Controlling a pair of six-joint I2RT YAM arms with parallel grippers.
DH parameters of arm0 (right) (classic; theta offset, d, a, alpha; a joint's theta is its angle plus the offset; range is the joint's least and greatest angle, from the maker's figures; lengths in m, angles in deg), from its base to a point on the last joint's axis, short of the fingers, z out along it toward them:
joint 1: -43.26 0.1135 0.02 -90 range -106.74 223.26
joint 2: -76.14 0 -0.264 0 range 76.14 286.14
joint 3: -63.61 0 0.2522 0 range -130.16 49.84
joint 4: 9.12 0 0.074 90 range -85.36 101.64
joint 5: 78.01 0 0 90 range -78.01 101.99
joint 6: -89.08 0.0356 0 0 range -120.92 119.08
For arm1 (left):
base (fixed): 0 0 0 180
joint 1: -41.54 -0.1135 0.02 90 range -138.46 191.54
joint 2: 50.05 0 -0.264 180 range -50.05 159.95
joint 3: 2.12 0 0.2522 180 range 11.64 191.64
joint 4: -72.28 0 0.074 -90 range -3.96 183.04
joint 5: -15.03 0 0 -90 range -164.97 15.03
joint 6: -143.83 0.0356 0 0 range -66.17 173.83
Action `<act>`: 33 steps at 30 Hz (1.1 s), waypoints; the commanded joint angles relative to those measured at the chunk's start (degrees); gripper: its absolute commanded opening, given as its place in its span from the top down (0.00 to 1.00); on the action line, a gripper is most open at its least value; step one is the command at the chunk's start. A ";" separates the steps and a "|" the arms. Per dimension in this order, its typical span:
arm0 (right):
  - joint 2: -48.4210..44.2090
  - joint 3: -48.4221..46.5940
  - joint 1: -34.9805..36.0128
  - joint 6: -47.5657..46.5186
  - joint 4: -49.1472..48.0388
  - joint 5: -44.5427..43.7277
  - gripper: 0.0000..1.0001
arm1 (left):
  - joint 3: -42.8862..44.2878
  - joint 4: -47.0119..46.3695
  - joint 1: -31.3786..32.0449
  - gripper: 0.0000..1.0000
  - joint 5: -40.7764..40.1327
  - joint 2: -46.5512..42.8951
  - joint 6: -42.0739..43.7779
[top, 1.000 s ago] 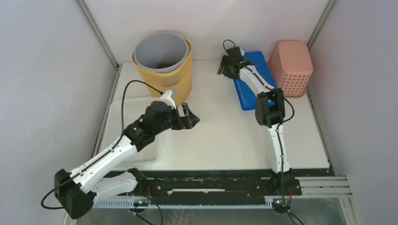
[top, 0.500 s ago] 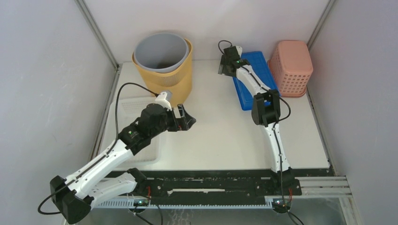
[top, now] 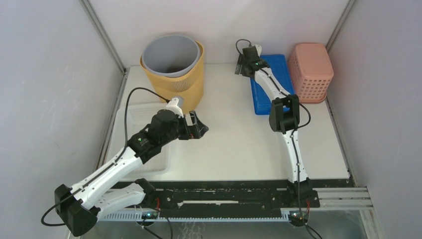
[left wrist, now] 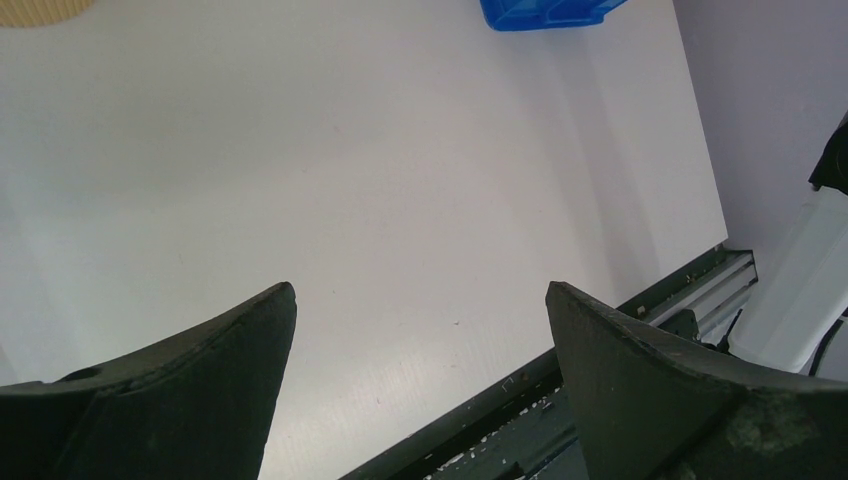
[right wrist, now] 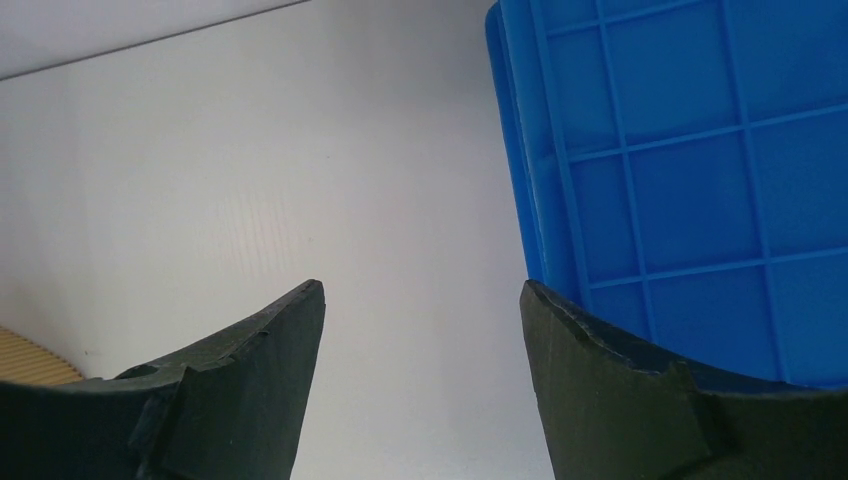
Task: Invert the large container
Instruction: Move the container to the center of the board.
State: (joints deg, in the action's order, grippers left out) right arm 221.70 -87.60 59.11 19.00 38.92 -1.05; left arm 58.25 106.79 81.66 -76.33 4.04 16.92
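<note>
The large container (top: 174, 69) is a tall yellow ribbed bucket with a grey liner. It stands upright with its mouth up at the back left of the table. A sliver of it shows in the left wrist view (left wrist: 40, 10) and in the right wrist view (right wrist: 30, 362). My left gripper (top: 198, 127) hovers open in front of the container, a little to its right, with nothing between its fingers (left wrist: 420, 295). Open and empty too, my right gripper (top: 243, 64) is at the back, to the right of the container (right wrist: 421, 288).
A blue crate (top: 268, 84) lies bottom up just right of the right gripper (right wrist: 680, 150). A pink basket (top: 308, 69) stands upside down in the back right corner. A white tray (top: 137, 117) lies under the left arm. Grey walls close in three sides.
The right gripper has moved slightly back and right along the blue crate's end, its jaws a little wider. The left gripper has barely moved.
</note>
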 commanded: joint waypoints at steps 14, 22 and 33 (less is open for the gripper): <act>-25.24 19.02 2.55 2.61 -6.81 14.47 0.19 | 8.78 7.90 0.00 0.00 -7.76 -5.71 5.30; -43.93 46.48 5.62 6.62 -11.44 20.22 0.19 | 9.20 20.34 -0.84 0.00 -16.80 -12.17 4.25; -63.64 75.16 12.95 10.17 -15.99 22.84 0.20 | 2.78 20.52 -2.15 0.00 -27.86 -6.25 1.52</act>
State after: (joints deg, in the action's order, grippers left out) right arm 165.33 -16.42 69.19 26.92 26.38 20.40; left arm 62.12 128.26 80.10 -99.26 -7.07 19.33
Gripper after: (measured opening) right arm 0.803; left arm 0.998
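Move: Off to the left hand's left lies the white container, its middle about 28 cm away, roughly level fore and aft and 16 cm below. The yellow bin stands some 26 cm ahead of that hand and 10 cm left. From the right hand, the white container is about 40 cm back, 49 cm left and 5 cm lower; the blue box's middle is some 8 cm back, 14 cm right and 6 cm lower. Leaving the blue box's left side, the right hand swings back about 28 cm and a little left towards the white container, arching up and then sinking on the way and turning counter-clockwise. The left hand, wide open, moves some 11 cm left towards the container's right rim in a low arch, also turning counter-clockwise and rolling its left side up; the right fingers stay open too. ##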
